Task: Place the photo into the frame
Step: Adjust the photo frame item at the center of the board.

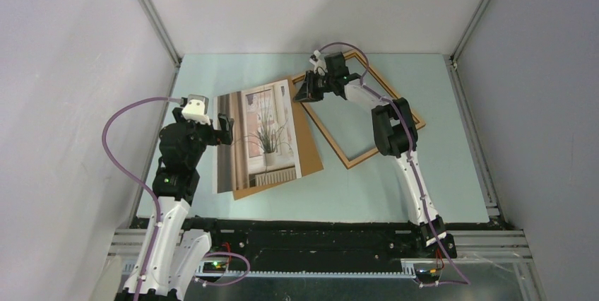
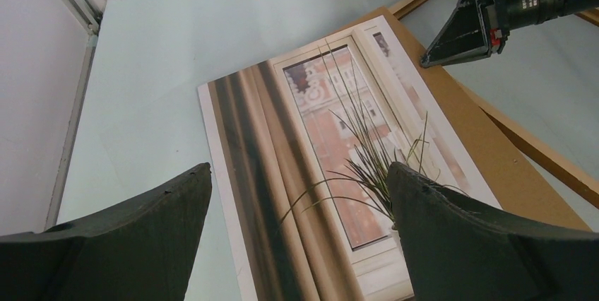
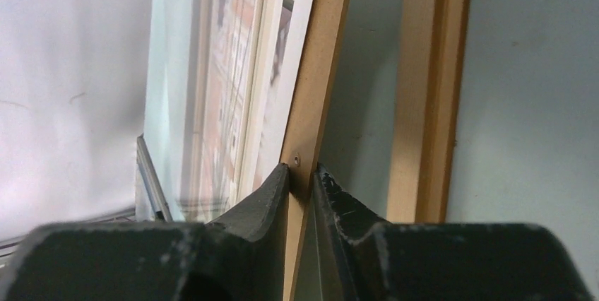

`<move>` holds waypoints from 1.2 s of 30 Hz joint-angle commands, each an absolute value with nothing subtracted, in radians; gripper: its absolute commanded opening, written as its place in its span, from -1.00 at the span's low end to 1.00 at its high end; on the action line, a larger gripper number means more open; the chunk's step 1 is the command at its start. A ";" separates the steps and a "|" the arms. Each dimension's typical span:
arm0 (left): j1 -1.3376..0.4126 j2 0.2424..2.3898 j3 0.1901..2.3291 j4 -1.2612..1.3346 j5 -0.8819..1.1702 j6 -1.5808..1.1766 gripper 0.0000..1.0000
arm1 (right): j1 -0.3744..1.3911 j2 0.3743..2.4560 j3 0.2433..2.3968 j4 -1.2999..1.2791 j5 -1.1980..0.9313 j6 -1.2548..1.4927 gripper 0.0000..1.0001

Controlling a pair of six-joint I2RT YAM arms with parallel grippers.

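The photo (image 1: 258, 138) of a grassy plant at a window lies face up on a plain brown backing board (image 1: 311, 149). The thin wooden frame (image 1: 362, 158) lies flat on the table to their right. My right gripper (image 1: 309, 90) is at the board's far right corner. In the right wrist view, that gripper (image 3: 302, 170) is shut on the board's edge (image 3: 321, 68), with the photo (image 3: 240, 68) on one side and the frame rail (image 3: 427, 89) on the other. My left gripper (image 2: 300, 174) hangs open above the photo's (image 2: 311, 145) left part and holds nothing.
White walls enclose the pale blue table (image 1: 452, 174) on the left, back and right. Metal rails (image 1: 470, 131) run along its edges. A purple cable (image 1: 116, 121) loops from the left arm.
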State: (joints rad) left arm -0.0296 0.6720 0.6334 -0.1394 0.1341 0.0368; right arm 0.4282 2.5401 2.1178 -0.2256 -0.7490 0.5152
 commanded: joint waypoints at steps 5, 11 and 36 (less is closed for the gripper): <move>-0.021 0.669 0.623 -0.105 0.128 0.060 0.97 | 0.434 2.551 2.189 -0.290 -0.676 0.442 -0.30; -0.020 0.669 0.623 -0.105 0.127 0.061 0.97 | 0.426 2.502 2.164 -0.333 -0.614 0.391 0.10; -0.020 0.676 0.644 -0.105 0.143 0.035 0.97 | 0.475 2.040 1.676 -0.487 -0.158 -0.155 0.56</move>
State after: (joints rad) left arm -0.0296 0.6762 0.6334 -0.1383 0.1345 0.0345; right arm 0.4217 2.1342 1.7687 -0.4614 -0.3389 0.0269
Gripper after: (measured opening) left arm 0.985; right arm 0.779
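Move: Between the right hand's barely parted fingers is the right edge of the brown board, its far corner raised with the photo on top. The photo's middle lies about 15 cm back and 14 cm to the hand's left, some 4 cm lower; the board's middle is 15 cm back and 12 cm left, the frame's middle about 5 cm back and 19 cm right. From the idle left hand, the photo's middle is some 4 cm ahead, 12 cm right and 20 cm below. Sinking some 2.5 cm, the right hand lowers the board's far right corner, its fingers already opening, and lets go of the edge. Spreading them wide, it backs off about 10 cm to the right, away from the photo and out over the frame, rising some 5 cm from its lowest point, tipping the fingers roughly 30 degrees further down and easing back at the end. ##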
